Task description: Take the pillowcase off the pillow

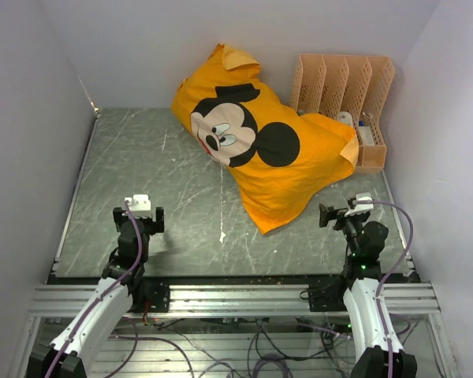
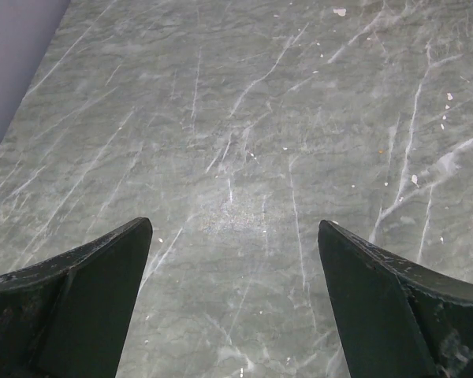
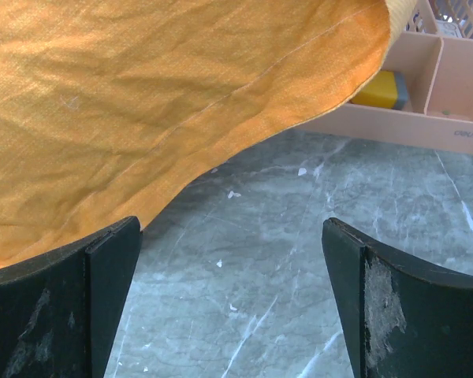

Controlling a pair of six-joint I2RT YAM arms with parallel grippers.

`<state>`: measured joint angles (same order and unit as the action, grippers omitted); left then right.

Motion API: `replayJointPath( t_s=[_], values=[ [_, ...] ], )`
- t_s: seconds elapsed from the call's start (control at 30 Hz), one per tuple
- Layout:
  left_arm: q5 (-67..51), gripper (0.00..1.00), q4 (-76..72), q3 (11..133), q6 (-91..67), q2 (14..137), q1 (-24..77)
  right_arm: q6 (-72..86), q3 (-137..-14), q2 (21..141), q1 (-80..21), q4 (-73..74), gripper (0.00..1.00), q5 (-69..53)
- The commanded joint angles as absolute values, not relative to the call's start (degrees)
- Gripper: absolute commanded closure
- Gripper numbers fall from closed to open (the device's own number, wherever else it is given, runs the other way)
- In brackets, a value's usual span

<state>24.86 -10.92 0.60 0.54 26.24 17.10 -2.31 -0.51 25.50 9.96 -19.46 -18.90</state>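
The orange-yellow pillowcase (image 1: 268,150) with a Mickey Mouse face lies plump and diagonal across the far middle and right of the table. The pillow is hidden inside it. In the right wrist view the pillowcase's edge (image 3: 142,102) fills the upper left. My right gripper (image 1: 329,214) (image 3: 232,252) is open and empty, just right of the pillowcase's near corner, not touching it. My left gripper (image 1: 146,216) (image 2: 235,252) is open and empty over bare table at the near left, well away from the pillowcase.
A peach plastic file organizer (image 1: 343,87) stands at the back right against the wall, its low tray (image 3: 426,94) holding a yellow item (image 3: 382,88). The grey marbled table (image 1: 142,165) is walled on the left, back and right.
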Motion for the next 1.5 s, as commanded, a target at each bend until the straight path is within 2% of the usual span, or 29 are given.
replayJointPath(
  t_s=[0.0, 0.47, 0.53, 0.6, 0.67, 0.73, 0.8, 0.93, 1.03, 1.17, 1.27, 1.37, 1.47],
  values=[
    [25.4, 0.01, -13.9, 3.0, -0.9, 26.2, 17.6, -2.8, 4.4, 24.9, 10.3, -20.9, 0.0, -19.4],
    [25.2, 0.01, -14.3, 3.1, -0.9, 26.6, 17.6, -2.7, 4.3, 25.5, 10.3, -21.3, 0.0, -19.3],
    [24.1, 0.0, -14.6, 3.3, -0.3, 27.2, 17.5, -0.5, 2.8, 26.0, 10.3, -20.5, 0.0, -14.4],
    [20.8, 0.07, -13.5, 4.2, 1.0, 27.0, 17.4, 0.7, -4.7, 27.7, 10.3, -14.2, 0.0, -11.0],
    [18.6, 0.13, -11.6, 6.2, 1.8, 27.9, 17.3, 9.3, -11.8, 30.5, 10.3, -9.9, 0.0, -4.8],
    [16.5, 0.24, -9.6, 9.8, 2.4, 31.5, 17.3, 22.6, -18.6, 33.6, 10.2, -3.3, 0.0, 4.2],
    [13.7, 0.31, -5.2, 17.6, 4.5, 35.4, 17.2, 28.1, -23.7, 37.6, 10.4, 0.5, 0.0, 4.6],
    [13.1, 0.31, 4.4, 30.7, 7.9, 39.1, 17.1, 32.0, -26.9, 44.1, 10.0, 3.5, 0.0, 1.8],
    [11.5, 0.28, 17.5, 44.2, 8.0, 46.6, 17.0, 48.3, -32.8, 51.9, 11.1, 18.6, 0.0, 5.0],
    [11.6, 0.28, 31.8, 59.6, 7.6, 58.7, 16.9, 47.1, -37.3, 60.7, 12.4, 18.5, 0.0, -6.8],
    [9.0, 0.28, 34.8, 63.5, 7.2, 62.2, 16.7, 42.9, -40.5, 59.3, 11.9, 18.5, 0.0, -5.9],
    [5.6, 0.28, 33.5, 62.1, 6.7, 61.5, 16.7, 41.1, -38.5, 53.2, 12.3, 13.9, 0.0, -10.1],
    [3.8, 0.28, 32.9, 60.3, 6.1, 59.9, 16.6, 50.7, -40.4, 52.5, 17.0, 25.6, 0.02, -1.6]
  ],
)
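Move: The folded right-hand corner of the pillowcase lies about 16 cm ahead of the right hand, 5 cm to its right and some 5 cm lower. From that same hand, the pillowcase's near corner is roughly 23 cm to the left, 4 cm back and 9 cm down; the mesh organizer's middle stands some 31 cm ahead and 6 cm to the right. From the left hand, the pillow's edge beside Mickey's face is about 21 cm ahead, 19 cm to the right and 4 cm below. With its fingers wide open, the right hand swings up, left and forward by about 9 cm up, sinks to roughly its starting height, then rises again and eases right, ending nearer the pillowcase's folded corner with its left side rolled up some 45 degrees, its fingers tipped down and turned clockwise. The left hand rises steeply, going forward and right over bare table, sinks back a little to end about 16 cm up and closer sideways-on to the face-side edge, turning clockwise, tipping its fingers down and closing them by roughly a quarter on nothing. ##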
